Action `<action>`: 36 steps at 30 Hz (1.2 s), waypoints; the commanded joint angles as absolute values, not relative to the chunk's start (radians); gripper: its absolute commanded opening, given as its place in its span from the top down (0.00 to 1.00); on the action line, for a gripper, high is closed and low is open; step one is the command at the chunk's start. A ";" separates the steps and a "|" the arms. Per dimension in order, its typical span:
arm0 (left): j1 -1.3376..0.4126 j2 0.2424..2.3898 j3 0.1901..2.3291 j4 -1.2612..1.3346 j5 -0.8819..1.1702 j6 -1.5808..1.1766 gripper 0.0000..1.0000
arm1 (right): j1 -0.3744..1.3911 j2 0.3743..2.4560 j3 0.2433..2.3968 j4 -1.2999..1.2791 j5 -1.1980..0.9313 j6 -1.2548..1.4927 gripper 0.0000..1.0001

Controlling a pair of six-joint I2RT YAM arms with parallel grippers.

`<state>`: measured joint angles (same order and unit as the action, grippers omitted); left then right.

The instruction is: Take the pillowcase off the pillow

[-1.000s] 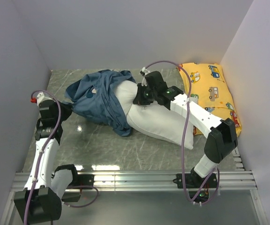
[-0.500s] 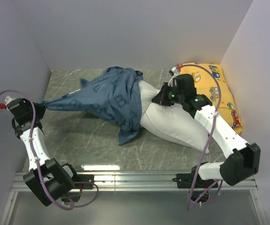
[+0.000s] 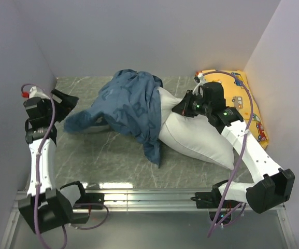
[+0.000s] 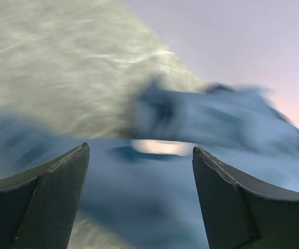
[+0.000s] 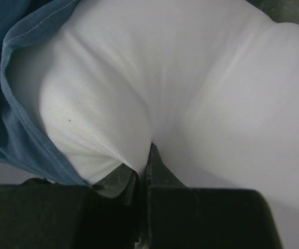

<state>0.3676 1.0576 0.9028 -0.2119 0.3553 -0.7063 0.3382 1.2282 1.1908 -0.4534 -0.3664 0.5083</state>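
Observation:
The blue pillowcase lies bunched over the left end of the white pillow and trails left onto the table. In the left wrist view it is a blurred blue mass. My left gripper is open and empty, just left of the pillowcase's trailing end; its fingers stand wide apart over the fabric. My right gripper is shut on a pinch of the pillow near its upper edge, with the pillowcase hem beside it.
A yellow car-print pillow leans at the back right against the right wall. Walls enclose the grey marble table on the left, back and right. A metal rail runs along the near edge.
My left gripper has let go of the pillowcase and opened; the stretched fabric has slackened back toward the pillow. The right gripper still holds the pillow, shifted slightly right.

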 commanded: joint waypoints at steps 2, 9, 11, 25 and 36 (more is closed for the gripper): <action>0.249 0.933 1.011 -0.258 0.380 -0.609 0.13 | 0.337 1.233 1.249 -0.371 -0.304 0.529 1.00; -0.094 0.862 0.974 -0.281 0.303 -0.586 0.12 | 0.417 1.307 1.293 -0.394 -0.172 0.511 1.00; -0.194 0.868 0.973 -0.284 0.185 -0.578 0.12 | 0.459 1.334 1.315 -0.410 -0.106 0.503 1.00; -0.543 0.990 1.000 -0.445 -0.504 -0.581 0.58 | 0.509 1.368 1.327 -0.423 -0.002 0.495 1.00; -0.047 0.927 0.954 -0.379 -0.235 -0.569 1.00 | 0.477 1.263 1.330 -0.462 0.035 0.485 1.00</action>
<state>-0.1967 0.9619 0.9806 -0.4236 -0.2790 -0.5850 0.5274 1.3689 1.2625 -0.4728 -0.0860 0.4953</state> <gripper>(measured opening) 0.012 0.040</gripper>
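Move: The pillowcase's middle lies about 20 cm right of the open, empty left hand, some 3 cm back and 7 cm below it; the white pillow is about 50 cm right and 8 cm back. From the right hand, still pinching that pillow, the pillowcase is some 24 cm left and 2 cm ahead. The pillow's middle is 9 cm right and 6 cm back of this hand, the yellow pillow 25 cm right and level. Left hand sweeps about 22 cm right, pinches the pillowcase, draws 14 cm left; right, gripping the pillow, sinks leftward. ##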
